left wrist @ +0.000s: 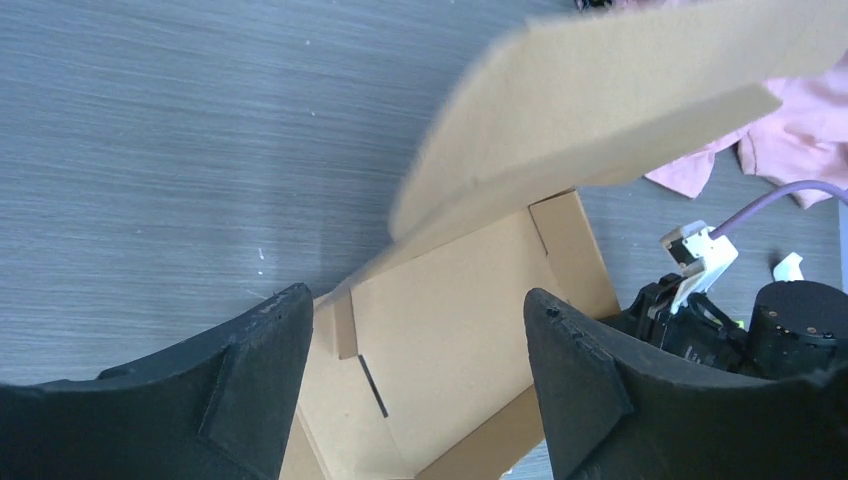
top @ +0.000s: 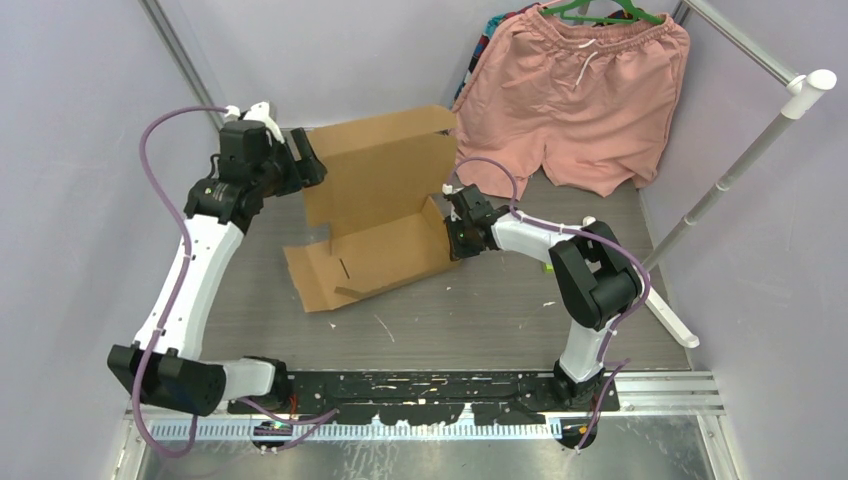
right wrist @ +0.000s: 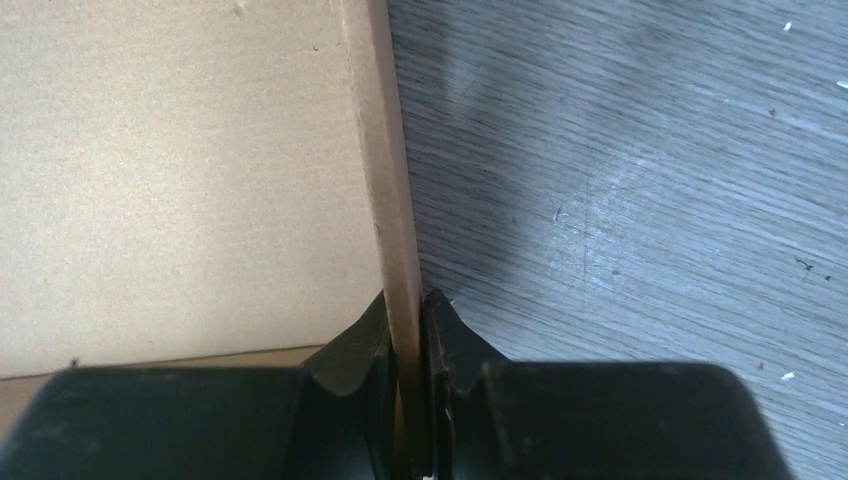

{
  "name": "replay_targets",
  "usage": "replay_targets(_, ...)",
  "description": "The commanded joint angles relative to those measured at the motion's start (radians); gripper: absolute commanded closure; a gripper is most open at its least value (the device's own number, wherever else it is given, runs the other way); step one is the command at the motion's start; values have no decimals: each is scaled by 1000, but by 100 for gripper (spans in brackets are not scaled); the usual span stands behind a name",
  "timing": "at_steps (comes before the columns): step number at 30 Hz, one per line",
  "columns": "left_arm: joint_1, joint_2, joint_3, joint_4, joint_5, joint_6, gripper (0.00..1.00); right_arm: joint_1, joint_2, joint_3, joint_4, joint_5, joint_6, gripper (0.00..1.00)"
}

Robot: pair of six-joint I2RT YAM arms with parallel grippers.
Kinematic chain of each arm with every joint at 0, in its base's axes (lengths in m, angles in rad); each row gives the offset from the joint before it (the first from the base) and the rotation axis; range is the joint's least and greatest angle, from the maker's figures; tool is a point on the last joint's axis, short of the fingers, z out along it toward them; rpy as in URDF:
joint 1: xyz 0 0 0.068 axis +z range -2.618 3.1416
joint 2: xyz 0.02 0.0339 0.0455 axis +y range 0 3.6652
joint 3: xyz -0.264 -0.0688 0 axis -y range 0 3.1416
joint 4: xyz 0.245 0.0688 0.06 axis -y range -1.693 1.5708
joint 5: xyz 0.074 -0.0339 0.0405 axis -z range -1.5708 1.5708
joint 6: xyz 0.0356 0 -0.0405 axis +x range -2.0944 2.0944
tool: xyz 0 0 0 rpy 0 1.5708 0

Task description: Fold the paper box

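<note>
The paper box is brown corrugated cardboard, half raised in the middle of the table. Its big rear panel stands up and its base lies flat, with a flap reaching toward the front left. My right gripper is shut on the box's right side wall, whose edge runs up between the two black fingers. My left gripper is open, up beside the left edge of the standing panel, with nothing between its fingers. The left wrist view looks down on the box's base and the raised panel.
Pink shorts hang on a green hanger at the back right. A white pole stand leans along the right side. Grey walls close in left and right. The arms' bases sit on a black rail at the near edge.
</note>
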Motion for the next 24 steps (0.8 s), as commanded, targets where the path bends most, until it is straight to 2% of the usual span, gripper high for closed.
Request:
replay_targets(1,65,-47,35,31,12,-34,22,1,-30,-23,-37,26,-26,81)
replay_targets(5,133,3,31,17,32,-57,22,2,-38,-31,-39,31,-33,81)
replay_targets(11,237,54,-69,82,48,-108,21,4,-45,-40,-37,33,-38,81)
replay_targets(15,245,103,-114,106,65,-121,21,9,-42,-36,-38,36,-38,81)
replay_targets(18,249,74,-201,175,39,-143,21,12,-43,-40,-39,42,-37,81)
replay_targets(21,250,106,-203,167,76,-151,22,14,-44,-47,-31,44,-34,81)
replay_targets(23,251,70,-244,185,71,-164,23,14,-39,-45,-32,45,-32,81)
replay_targets(24,251,39,-285,249,70,-177,23,17,-37,-46,-33,45,-32,81)
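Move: The box's raised lid panel stands open at the left hand's fingertips, its middle about 6 cm ahead, 11 cm to the right and 18 cm below. The lid's top flap is some 11 cm ahead, 10 cm right and 9 cm below; the box's left end flap lies about 8 cm back and 28 cm below, directly under in the left-right sense. From the right hand, holding the wall's near right corner, the lid panel's middle is roughly 9 cm ahead, 12 cm left and 10 cm above. The raised lid panel is left standing as the open left hand slides about 8 cm to the left, clear of its left edge, then sinks some 12 cm beside it towards the level of the box's left end. The wrist tips about 15 degrees farther down and turns as much counter-clockwise. The right hand keeps its pinch on the box's near right corner, almost still. ##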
